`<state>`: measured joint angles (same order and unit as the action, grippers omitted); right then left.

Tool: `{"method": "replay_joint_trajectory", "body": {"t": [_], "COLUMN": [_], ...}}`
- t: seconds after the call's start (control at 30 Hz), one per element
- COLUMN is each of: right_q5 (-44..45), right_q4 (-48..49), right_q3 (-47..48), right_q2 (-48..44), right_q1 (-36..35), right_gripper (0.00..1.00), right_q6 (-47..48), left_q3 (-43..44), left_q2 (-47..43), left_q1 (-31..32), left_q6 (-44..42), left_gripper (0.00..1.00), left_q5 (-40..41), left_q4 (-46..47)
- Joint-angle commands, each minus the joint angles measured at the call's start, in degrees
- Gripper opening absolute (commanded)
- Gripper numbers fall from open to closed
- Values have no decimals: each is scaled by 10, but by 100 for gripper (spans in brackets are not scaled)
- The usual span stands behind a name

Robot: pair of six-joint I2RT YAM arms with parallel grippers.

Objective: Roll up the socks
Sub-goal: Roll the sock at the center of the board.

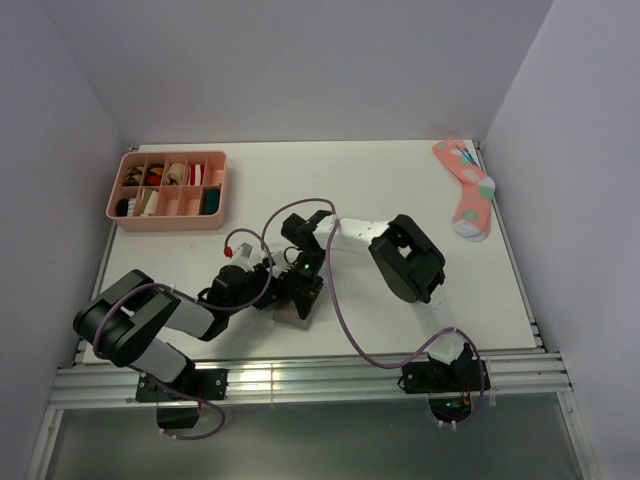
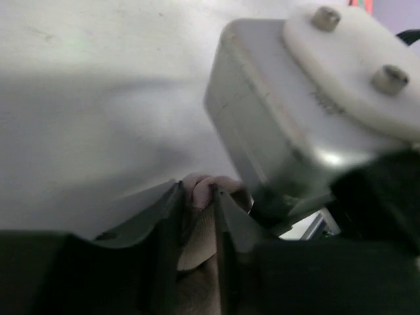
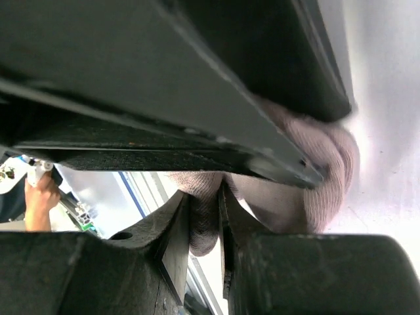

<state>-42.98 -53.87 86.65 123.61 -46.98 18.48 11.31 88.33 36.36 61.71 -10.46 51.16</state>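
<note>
A taupe-brown sock lies bunched near the table's front middle, under both grippers. In the left wrist view my left gripper has its jaws narrowly set on a fold of the taupe fabric, which touches both fingers. The silver and white body of the right arm's wrist fills the upper right there. My right gripper pinches another fold of the same sock, with the left gripper's black finger crossing just above. From above, the left gripper and right gripper meet tip to tip.
A pink compartment tray with small items stands at the back left. A coral-pink spotted sock lies at the back right edge. The metal rail of the table's near edge runs just in front of the taupe sock.
</note>
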Motion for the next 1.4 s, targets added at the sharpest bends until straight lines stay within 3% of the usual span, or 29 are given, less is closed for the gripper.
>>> {"method": "replay_joint_trajectory", "body": {"t": [0.0,0.23,0.57,0.63,0.9,1.17,1.37], "right_q5": [130,133,135,133,127,113,113], "right_q4": [84,76,66,65,45,-7,-33], "right_q3": [6,15,32,33,49,91,117], "right_q2": [56,68,84,86,97,124,141], "right_q1": [-1,-1,-2,-1,-1,-1,-1], "right_gripper": [19,19,19,19,19,19,19], "right_q6": [9,7,7,8,23,59,76], "left_q3": [5,-4,-25,-37,-71,-55,-75], "left_q2": [-40,-101,-212,-251,-409,-395,-392], "left_q1": [4,3,3,3,21,99,117], "left_q6": [-25,-37,-57,-49,-91,-131,-149], "left_gripper": [34,44,49,54,54,53,53], "left_q5": [18,64,102,134,140,185,187], "left_q4": [-20,-85,-220,-248,-300,-304,-270]}}
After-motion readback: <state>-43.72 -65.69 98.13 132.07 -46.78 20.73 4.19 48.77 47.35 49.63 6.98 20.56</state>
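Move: From the left hand the half-rolled sock's middle lies roughly 4 cm back, 2 cm to the right and 1 cm lower, with part of the cloth still between its fingertips. The right fingertips are some 6 cm back and 5 cm right of the left hand; the table's front edge runs about 15 cm straight back. From the right hand, already gripping the sock, the sock's middle is about 2 cm ahead, 3 cm left and 1 cm down. Sideways to its left and up, about 6 and 2 cm, the left hand comes free of the sock while its fingers, already parting, open on to about half their range. It then draws back some 4 cm and comes round a little to the right, rolling nearly 20 degrees about its finger line. The right hand stays put, still pinching the sock and tilting only slightly. ##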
